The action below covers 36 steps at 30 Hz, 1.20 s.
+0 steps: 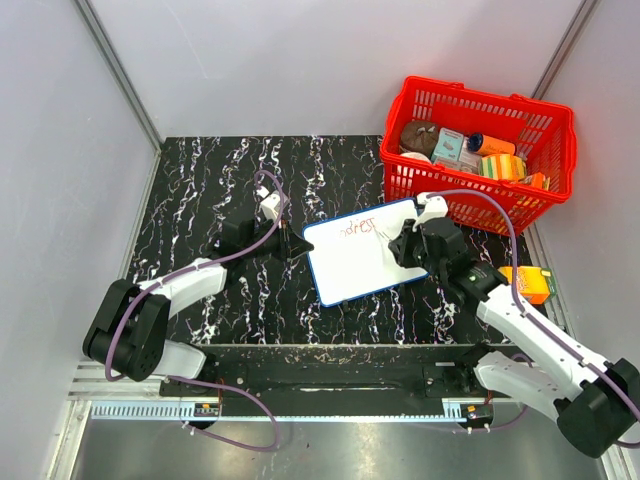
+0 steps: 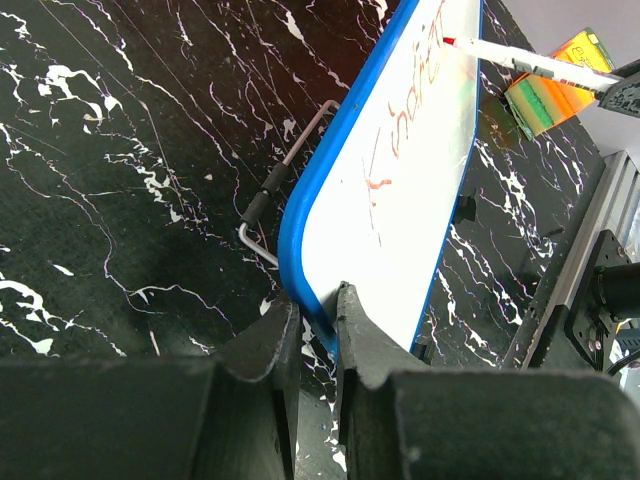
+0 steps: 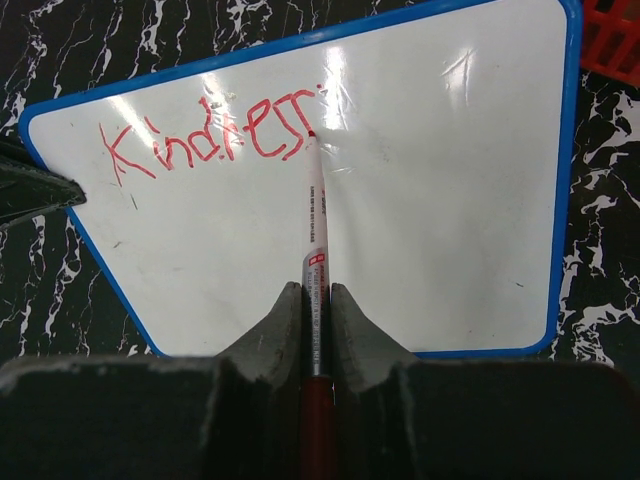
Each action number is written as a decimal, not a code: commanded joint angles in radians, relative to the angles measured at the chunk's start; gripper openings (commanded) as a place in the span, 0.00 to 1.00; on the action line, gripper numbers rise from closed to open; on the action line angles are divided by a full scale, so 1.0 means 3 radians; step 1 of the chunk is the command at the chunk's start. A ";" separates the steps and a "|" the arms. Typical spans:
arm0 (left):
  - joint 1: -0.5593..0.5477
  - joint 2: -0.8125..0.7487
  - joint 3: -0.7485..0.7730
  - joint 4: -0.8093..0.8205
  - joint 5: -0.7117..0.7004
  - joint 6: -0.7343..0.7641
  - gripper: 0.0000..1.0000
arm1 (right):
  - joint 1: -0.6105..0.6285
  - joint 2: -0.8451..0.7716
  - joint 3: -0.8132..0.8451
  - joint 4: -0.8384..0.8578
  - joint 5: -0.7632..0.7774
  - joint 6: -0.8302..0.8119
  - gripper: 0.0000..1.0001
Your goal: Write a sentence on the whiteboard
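Note:
The whiteboard [image 1: 362, 257], white with a thin blue frame, lies tilted on the black marbled table [image 1: 200, 190]. My left gripper [image 1: 300, 245] is shut on its left corner [image 2: 300, 290], one finger on each face. My right gripper [image 1: 400, 243] is shut on a red marker [image 3: 314, 250]. The marker tip touches the whiteboard [image 3: 420, 180] just right of the sentence [image 3: 205, 142], red letters beginning "Kind". In the left wrist view the sentence [image 2: 400, 130] runs up the whiteboard [image 2: 400, 230] and the marker [image 2: 520, 60] comes in from the upper right.
A red basket [image 1: 478, 150] with several packets and jars stands behind the board at the back right. An orange box [image 1: 530, 283] lies on the table by my right arm. A metal wire stand [image 2: 290, 175] shows behind the board's edge. Grey walls enclose the table.

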<state>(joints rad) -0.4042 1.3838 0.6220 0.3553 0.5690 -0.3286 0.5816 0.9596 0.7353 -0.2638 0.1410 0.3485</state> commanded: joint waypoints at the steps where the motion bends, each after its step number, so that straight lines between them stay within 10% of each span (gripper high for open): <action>1: 0.0013 0.0066 0.0044 -0.0039 -0.0536 0.0543 0.00 | -0.0016 -0.0069 -0.0037 -0.0092 0.0093 -0.0006 0.00; 36: 0.0002 0.0066 0.0049 -0.0044 -0.0552 0.0548 0.00 | -0.0016 -0.0662 -0.0027 0.0209 -0.0766 -0.0031 0.00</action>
<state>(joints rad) -0.4072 1.3842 0.6224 0.3580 0.5682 -0.3275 0.5804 0.7773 0.7330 -0.2955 0.0124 0.3592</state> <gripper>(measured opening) 0.167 0.185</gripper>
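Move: The red marker in the right gripper has its tip at the last letter of the word on the whiteboard. That spot lies about 7 cm ahead of the right hand, 5 cm to its left and 5 below. From the same hand, the board's middle is roughly 3 cm ahead, 9 left and 9 below, and the red basket 22 cm ahead, 17 right. From the left hand, the last letter is some 5 cm ahead and 18 right, near level. Draw the right hand's marker slowly down the sloping whiteboard, a little over 1 cm back towards the base and slightly down, then lift the tip clear, rising some 5 cm while easing about 2 cm farther back. Keep the grip and, as it rises, tip the marker's nose up and swing it slightly left. Keep the left gripper still on the board's corner. ##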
